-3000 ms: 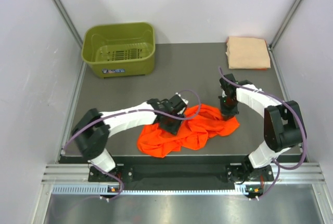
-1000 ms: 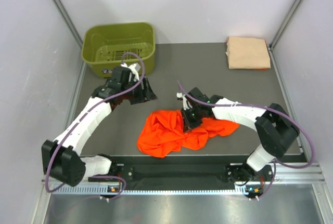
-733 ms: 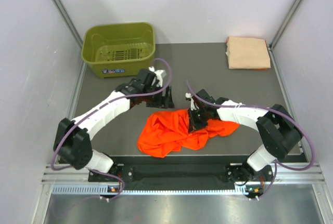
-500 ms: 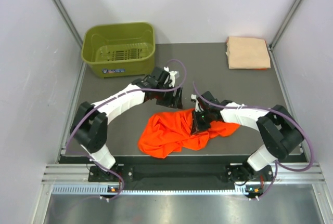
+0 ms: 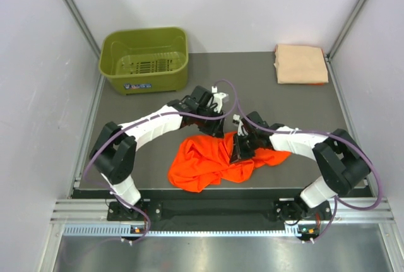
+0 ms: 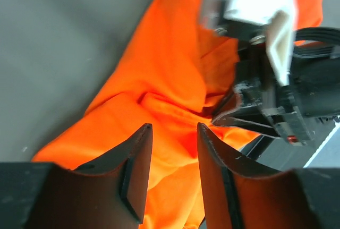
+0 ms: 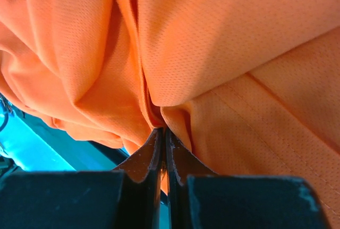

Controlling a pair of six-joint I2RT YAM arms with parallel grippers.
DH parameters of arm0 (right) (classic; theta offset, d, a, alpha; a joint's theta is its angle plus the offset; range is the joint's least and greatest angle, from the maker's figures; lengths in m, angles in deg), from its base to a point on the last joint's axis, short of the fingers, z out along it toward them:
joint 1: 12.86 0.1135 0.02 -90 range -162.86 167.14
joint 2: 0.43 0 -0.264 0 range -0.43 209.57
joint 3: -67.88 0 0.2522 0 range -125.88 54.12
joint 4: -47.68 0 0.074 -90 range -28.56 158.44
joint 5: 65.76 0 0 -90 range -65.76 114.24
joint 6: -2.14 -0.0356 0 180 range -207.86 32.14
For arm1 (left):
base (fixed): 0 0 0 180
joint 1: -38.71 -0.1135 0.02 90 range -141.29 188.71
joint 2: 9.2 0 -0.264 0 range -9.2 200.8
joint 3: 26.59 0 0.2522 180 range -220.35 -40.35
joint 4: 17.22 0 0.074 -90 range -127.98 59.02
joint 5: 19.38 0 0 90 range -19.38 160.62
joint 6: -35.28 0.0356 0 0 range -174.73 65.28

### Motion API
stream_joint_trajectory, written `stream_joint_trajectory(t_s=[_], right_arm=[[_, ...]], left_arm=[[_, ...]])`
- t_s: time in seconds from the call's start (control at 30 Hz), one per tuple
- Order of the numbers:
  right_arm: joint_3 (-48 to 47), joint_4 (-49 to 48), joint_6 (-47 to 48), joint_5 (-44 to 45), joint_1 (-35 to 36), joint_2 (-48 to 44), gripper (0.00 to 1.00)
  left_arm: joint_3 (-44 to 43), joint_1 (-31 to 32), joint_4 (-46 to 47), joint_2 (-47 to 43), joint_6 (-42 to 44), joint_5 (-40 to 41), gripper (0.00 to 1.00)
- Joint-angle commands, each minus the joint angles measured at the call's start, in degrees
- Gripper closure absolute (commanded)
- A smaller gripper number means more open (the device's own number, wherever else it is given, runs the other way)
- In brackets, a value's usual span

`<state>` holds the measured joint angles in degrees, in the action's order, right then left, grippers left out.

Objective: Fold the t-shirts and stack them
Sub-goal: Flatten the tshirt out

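Observation:
The bright orange t-shirt [image 5: 205, 161] lies crumpled at the table's front middle. My right gripper [image 5: 238, 150] is shut on a fold of it, and the right wrist view shows the cloth pinched at the jaw tips [image 7: 162, 131]. My left gripper [image 5: 216, 127] hovers at the shirt's far edge, just left of the right one. Its jaws are open [image 6: 172, 129] above the orange cloth [image 6: 159, 107] with nothing between them. The right gripper's black tip [image 6: 249, 113] shows close by in the left wrist view. The pale peach t-shirt [image 5: 302, 64] lies folded flat at the back right corner.
An olive-green plastic basket [image 5: 145, 79] stands at the back left with nothing in it. The two arms meet close together over the orange shirt. White walls and metal posts bound the table's sides.
My left arm has swung from beside the basket to the orange shirt's far edge, and its jaws have narrowed. The right gripper, still pinching the cloth, has drifted slightly right.

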<state>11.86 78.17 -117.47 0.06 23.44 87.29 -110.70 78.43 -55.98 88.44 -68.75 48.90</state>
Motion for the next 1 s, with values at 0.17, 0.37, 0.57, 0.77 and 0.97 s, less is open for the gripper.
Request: stream_joint_trajectory(t_s=[0.17, 0.37, 0.57, 0.77, 0.97], right_arm=[[1.30, -1.88, 0.16, -1.22, -1.75, -3.43, 0.99], [2.53, -1.79, 0.86, -1.65, -2.89, -5.02, 0.99], [2.97, -1.88, 1.65, -2.62, -3.69, -4.93, 1.00], [3.32, -1.61, 2.53, -3.41, -4.74, -5.02, 1.00], [4.11, -1.70, 3.06, -4.29, -5.97, -5.02, 1.00]], left_arm=[[-6.74, 3.34, -3.13, 9.49, 3.30, -0.44, 0.57], [-5.85, 3.60, -3.22, 10.63, 3.74, 2.99, 0.54], [-5.50, 3.61, -1.55, 10.46, 3.39, 4.58, 0.54], [-4.63, 3.78, 1.17, 12.22, 3.30, 2.20, 0.52], [-1.38, 3.96, 6.78, 11.78, 4.70, 1.50, 0.55]])
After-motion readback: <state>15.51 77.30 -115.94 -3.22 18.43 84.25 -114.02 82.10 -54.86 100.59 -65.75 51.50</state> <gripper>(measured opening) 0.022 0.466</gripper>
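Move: The t-shirt's far fold lies about 8 cm below the left hand and some 2 cm to its right, roughly level with it going forward. From that hand the closed right gripper is about 5 cm right, 8 cm back and 8 cm lower, and the t-shirt's near-left corner is some 18 cm back, 12 cm left. From the right hand the far fold is 8 cm ahead and 3 cm left, and the t-shirt's right end is 18 cm right, 2 cm ahead. Down and a little to the right, the left hand sinks about 6.5 cm onto the t-shirt's far fold, half-open fingers unchanged and tipping slightly steeper, until the fold lies at and between its tips. Meanwhile the right hand, fingers still shut on the cloth nearer the base, eases some 2 cm to the right, low over the table. ##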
